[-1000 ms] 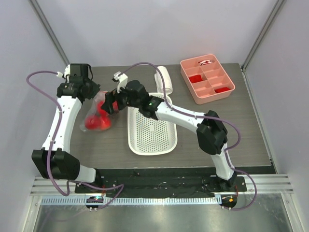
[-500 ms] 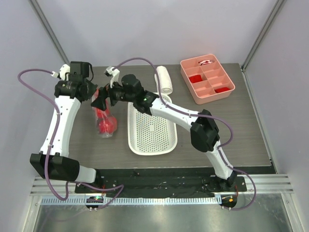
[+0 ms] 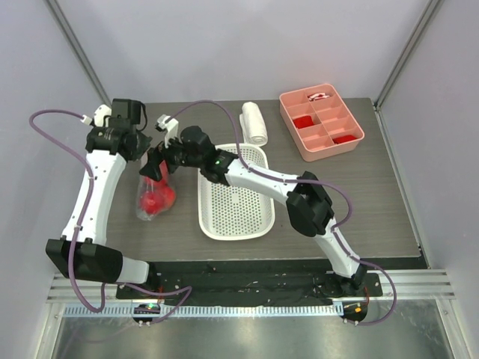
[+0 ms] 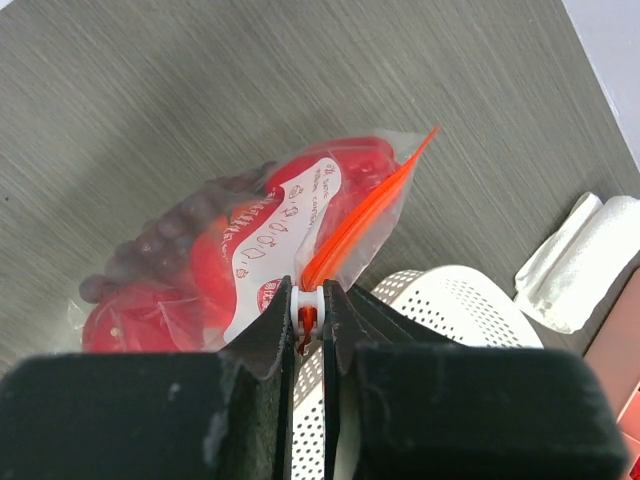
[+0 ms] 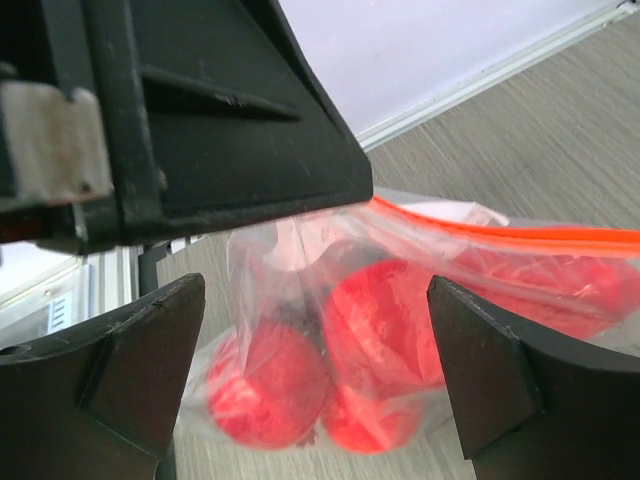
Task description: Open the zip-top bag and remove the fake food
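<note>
The zip-top bag [image 3: 153, 196] hangs at the table's left, clear plastic with an orange zip strip [image 4: 360, 212]. My left gripper [image 4: 307, 305] is shut on the white slider at the strip's end and holds the bag up by it. Inside lies the fake food [image 5: 375, 330]: glossy red fruits and a dark grape bunch [image 4: 165, 240]. My right gripper [image 5: 310, 370] is open, with its fingers [image 5: 135, 365] on either side of the bag's upper corner, apart from the plastic. From above, the right gripper [image 3: 156, 167] sits just below the left gripper [image 3: 142, 148].
A white perforated basket [image 3: 251, 217] lies right of the bag. A white roll [image 3: 254, 123] rests behind it. A pink divided tray [image 3: 358, 133] with flat red pieces stands at the back right. The right arm stretches over the basket's far end.
My right gripper has shifted slightly left by the bag's top. The bag has shifted and now hangs lower and straighter under the left gripper.
</note>
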Robot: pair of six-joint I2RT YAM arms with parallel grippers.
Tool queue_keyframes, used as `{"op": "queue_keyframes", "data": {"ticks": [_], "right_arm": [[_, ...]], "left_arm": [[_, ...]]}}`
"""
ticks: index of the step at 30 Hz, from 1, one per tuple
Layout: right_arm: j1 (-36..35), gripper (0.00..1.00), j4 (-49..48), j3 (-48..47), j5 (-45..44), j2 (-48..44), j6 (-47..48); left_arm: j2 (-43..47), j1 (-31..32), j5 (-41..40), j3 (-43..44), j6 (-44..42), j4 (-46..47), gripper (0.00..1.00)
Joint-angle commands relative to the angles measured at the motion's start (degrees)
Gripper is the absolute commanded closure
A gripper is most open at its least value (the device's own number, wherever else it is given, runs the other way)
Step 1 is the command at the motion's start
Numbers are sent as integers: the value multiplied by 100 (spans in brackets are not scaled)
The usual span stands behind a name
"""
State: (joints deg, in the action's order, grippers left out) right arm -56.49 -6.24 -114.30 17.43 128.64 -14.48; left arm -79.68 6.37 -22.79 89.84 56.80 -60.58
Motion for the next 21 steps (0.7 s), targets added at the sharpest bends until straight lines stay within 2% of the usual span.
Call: {"op": "queue_keyframes", "data": {"ticks": [1,6,9,11,12,13,15,16,17,18,19,20,21], "right_arm": [[-55,2,-597,13,-283,3,270],[-187,1,-835,198,-705,-14,411],[-344,8,-756,241,-1373,38,542],[-415,19,-826,346,-2046,47,569],[-424,26,-1218,573,-2129,30,526],[-424,51,-1430,697,-2269,12,447],[-416,65,-1740,839,-2394,-6,437],[-398,73,-1653,761,-2280,55,481],[-398,80,-1452,612,-2166,73,542],[-363,94,-1407,585,-1991,82,612],[-354,99,-1398,584,-1824,91,761],[-337,99,-1537,697,-1213,48,832],[-328,99,-1608,751,-1042,21,920]], "left_arm": [[102,31,37,358,392,-383,100],[163,22,441,271,1112,-420,100],[277,22,197,262,1552,-595,100],[417,22,73,227,1825,-640,100],[470,22,20,201,1896,-579,100],[506,22,-24,192,1966,-595,100],[541,22,-216,297,2028,-858,99],[524,22,-296,349,1959,-1051,83],[532,22,-401,498,1871,-1218,74],[541,13,-698,551,1688,-1341,63],[585,13,-805,561,1433,-1378,42],[716,13,-850,543,1083,-1178,36],[795,13,-885,491,766,-1124,31]]}}
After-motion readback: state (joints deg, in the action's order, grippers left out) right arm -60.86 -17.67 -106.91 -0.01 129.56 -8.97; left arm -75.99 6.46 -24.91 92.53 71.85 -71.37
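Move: My right hand is wide open and pointing left at the hanging bag. The middle of the bag is about 8 cm below my right hand and 2 cm left of it, straight ahead 0. The zip slider, in my left fingers, is some 2 cm ahead, 2 cm left and 3 cm above. The white basket's middle lies about 23 cm right, 5 cm ahead and 22 cm below. From my left hand, the bag's middle is about 10 cm down and 2 cm back, with no sideways offset. I take the bag over from my left hand: my right hand sinks about 3 cm and edges 1 cm forward, turning some 12 degrees clockwise, and shuts its fingers on the clear film just under the zip beside the slider. Only once the right fingers are well on their way shut does my left hand open, letting go of the slider end and drawing back about 3.5 cm and slightly up, turning a little counter-clockwise. ##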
